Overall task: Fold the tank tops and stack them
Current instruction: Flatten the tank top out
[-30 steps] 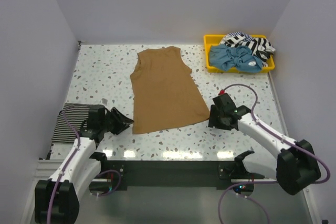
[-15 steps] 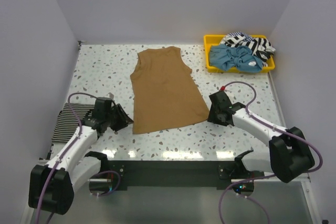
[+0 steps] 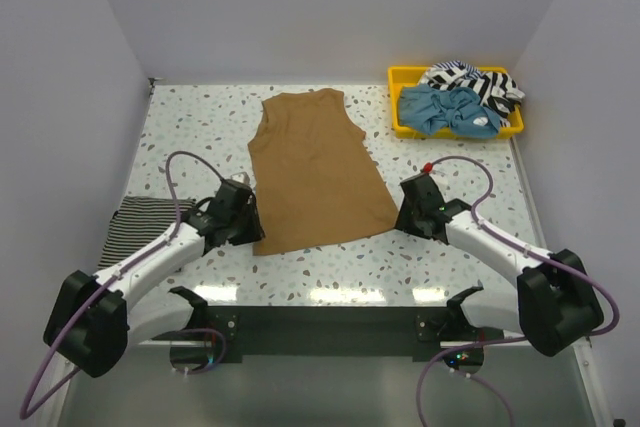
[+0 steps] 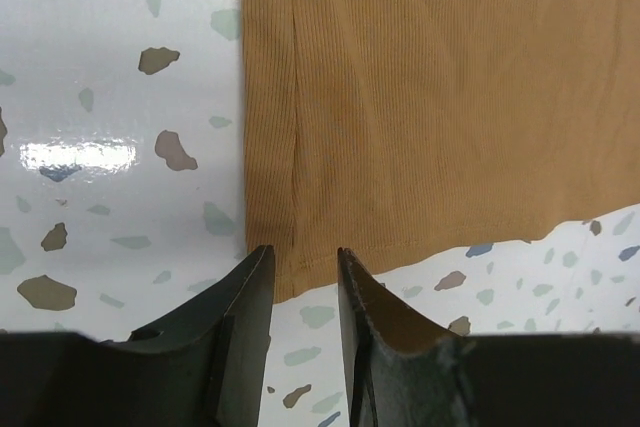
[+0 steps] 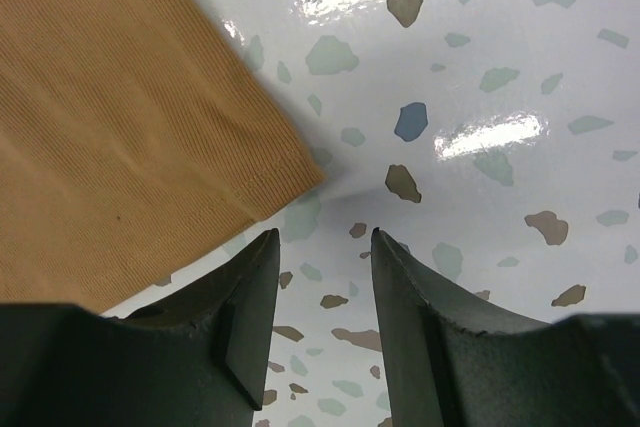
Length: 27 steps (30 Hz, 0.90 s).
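Observation:
A plain tan-brown tank top lies flat in the middle of the table, neck to the back. A folded black-and-white striped tank top lies at the left edge. My left gripper is low at the tan top's near left corner. In the left wrist view, my left gripper stands open with a narrow gap, and the hem corner of the tan top lies just past its tips. My right gripper is open beside the near right corner. In the right wrist view, that corner of the tan top lies just past my right gripper's tips, between them.
A yellow tray at the back right holds a light blue top and a bold striped top. Walls close off the table's left, right and back sides. The speckled tabletop is glossy.
My left gripper turned, staying at the tan top's near left corner. The right gripper crept toward the back, staying beside the near right corner. Both jaws narrowed a little.

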Each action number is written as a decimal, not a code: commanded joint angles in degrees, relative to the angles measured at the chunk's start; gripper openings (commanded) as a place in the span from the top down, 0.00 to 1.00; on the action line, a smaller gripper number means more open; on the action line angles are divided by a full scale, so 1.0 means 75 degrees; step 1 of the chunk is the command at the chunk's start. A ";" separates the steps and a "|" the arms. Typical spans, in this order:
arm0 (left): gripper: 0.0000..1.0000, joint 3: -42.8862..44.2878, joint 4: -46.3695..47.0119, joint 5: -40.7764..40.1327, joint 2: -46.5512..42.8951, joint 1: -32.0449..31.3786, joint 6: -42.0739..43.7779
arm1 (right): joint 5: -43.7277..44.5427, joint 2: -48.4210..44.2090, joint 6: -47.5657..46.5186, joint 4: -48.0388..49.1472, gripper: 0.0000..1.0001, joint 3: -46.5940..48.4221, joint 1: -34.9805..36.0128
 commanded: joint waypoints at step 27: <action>0.99 0.0874 -0.0480 -0.2007 0.1742 -0.1471 -0.0444 | 0.0019 -0.0549 0.0081 0.0309 0.54 -0.0263 -0.0018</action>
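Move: Just below the left hand lies the tank top's near-left corner, about 4 cm down, 2 cm back towards the base and 1 cm to the left. The tank top's near-right corner is some 30 cm to that hand's right and 5 cm farther out, and the striped tank top some 24 cm to its left and 3 cm ahead. From the right hand, the near-left corner lies roughly 32 cm left, 5 cm back and 3 cm lower. Sinking about 3.5 cm and easing 1 cm or so back, the left hand drops onto the brown tank top's near-left corner, rolling some 15 degrees so its half-open fingers, first slanted to the right, point down without a sideways lean. Once almost down, the fingers shut and pinch the cloth by the side seam, just inside the hem. ##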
